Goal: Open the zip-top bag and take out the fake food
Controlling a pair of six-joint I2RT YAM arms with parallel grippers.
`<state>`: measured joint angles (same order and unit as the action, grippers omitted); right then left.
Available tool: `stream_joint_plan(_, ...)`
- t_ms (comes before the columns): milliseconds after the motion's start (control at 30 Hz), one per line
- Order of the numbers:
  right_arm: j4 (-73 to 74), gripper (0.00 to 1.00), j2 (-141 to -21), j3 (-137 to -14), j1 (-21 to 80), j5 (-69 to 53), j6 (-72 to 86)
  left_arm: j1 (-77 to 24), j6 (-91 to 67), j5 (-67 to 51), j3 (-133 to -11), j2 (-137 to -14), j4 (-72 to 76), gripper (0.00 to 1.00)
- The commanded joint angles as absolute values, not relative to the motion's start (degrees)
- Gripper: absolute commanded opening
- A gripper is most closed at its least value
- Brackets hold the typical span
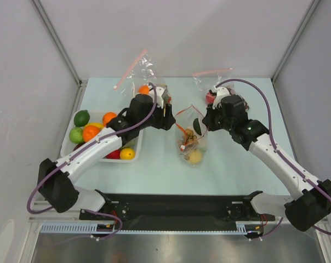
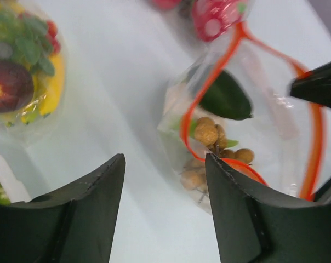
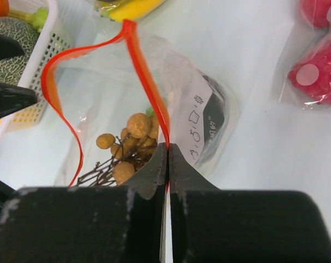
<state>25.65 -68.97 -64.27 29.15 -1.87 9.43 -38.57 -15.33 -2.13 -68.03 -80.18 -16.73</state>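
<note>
The zip-top bag (image 1: 192, 139) lies at the table's middle, and its red-orange rim (image 3: 149, 82) gapes open. My right gripper (image 1: 208, 121) (image 3: 168, 147) is shut on the rim's near right side, beside the white label (image 3: 198, 123). Inside the bag is fake food: a brown bumpy cluster (image 3: 135, 129) (image 2: 206, 133), a dark green piece (image 2: 226, 98) and a yellow fruit (image 1: 194, 157). My left gripper (image 1: 168, 115) (image 2: 165, 159) hovers just left of the bag's mouth. It is open, and bare table and the bag's edge show between its fingers.
A white basket (image 1: 67, 145) of toy oranges and limes stands at the left under my left arm. Two clear bags with pink zips lie at the back, one (image 1: 138, 71) holding an orange toy and one (image 1: 212, 82) holding red toys.
</note>
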Motion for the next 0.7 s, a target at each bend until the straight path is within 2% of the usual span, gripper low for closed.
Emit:
stream_joint_plan(0, 24.3, 0.00, -67.9, -65.8, 30.3, -1.2, 10.0, -40.0, -12.7, -6.0, -70.5, -74.1, -10.1, 0.66)
stream_joint_plan(133, 23.7, 0.00, -67.9, -65.2, 31.0, -1.4, 10.4, -41.7, -11.8, -10.8, -71.0, -74.4, -7.0, 0.66)
stream_joint_plan(467, 23.9, 0.00, -67.9, -64.9, 31.7, -1.1, 10.5, -48.8, -6.3, -14.5, -76.5, -84.0, -10.5, 0.66)
stream_joint_plan(667, 24.0, 0.00, -67.3, -64.4, 31.8, -0.9, 10.5, -49.0, -6.0, -11.6, -79.5, -89.4, -16.2, 0.66)
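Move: The brown small potatoes in the open bag lie about 9 cm to my left hand's right, 2 cm back and some 12 cm below. From this hand, the dark green vegetable in the bag is 11 cm right, 2 cm ahead; the yellow fruit low in it 11 cm right, 9 cm back; the mixed-vegetable bag 13 cm ahead, 8 cm left. My right hand, pinching the rim, has the potatoes about 5 cm left, 1 cm back, 12 cm below. I swing my left hand in an arc over the bag's left rim: up about 8 cm first, then rightward and back while coming down again, ending some 10 cm right and 5 cm back, above the small potatoes. It turns clockwise a bit over 20 degrees and its fingers stay open. My right hand keeps the rim pinched and eases slightly left. ##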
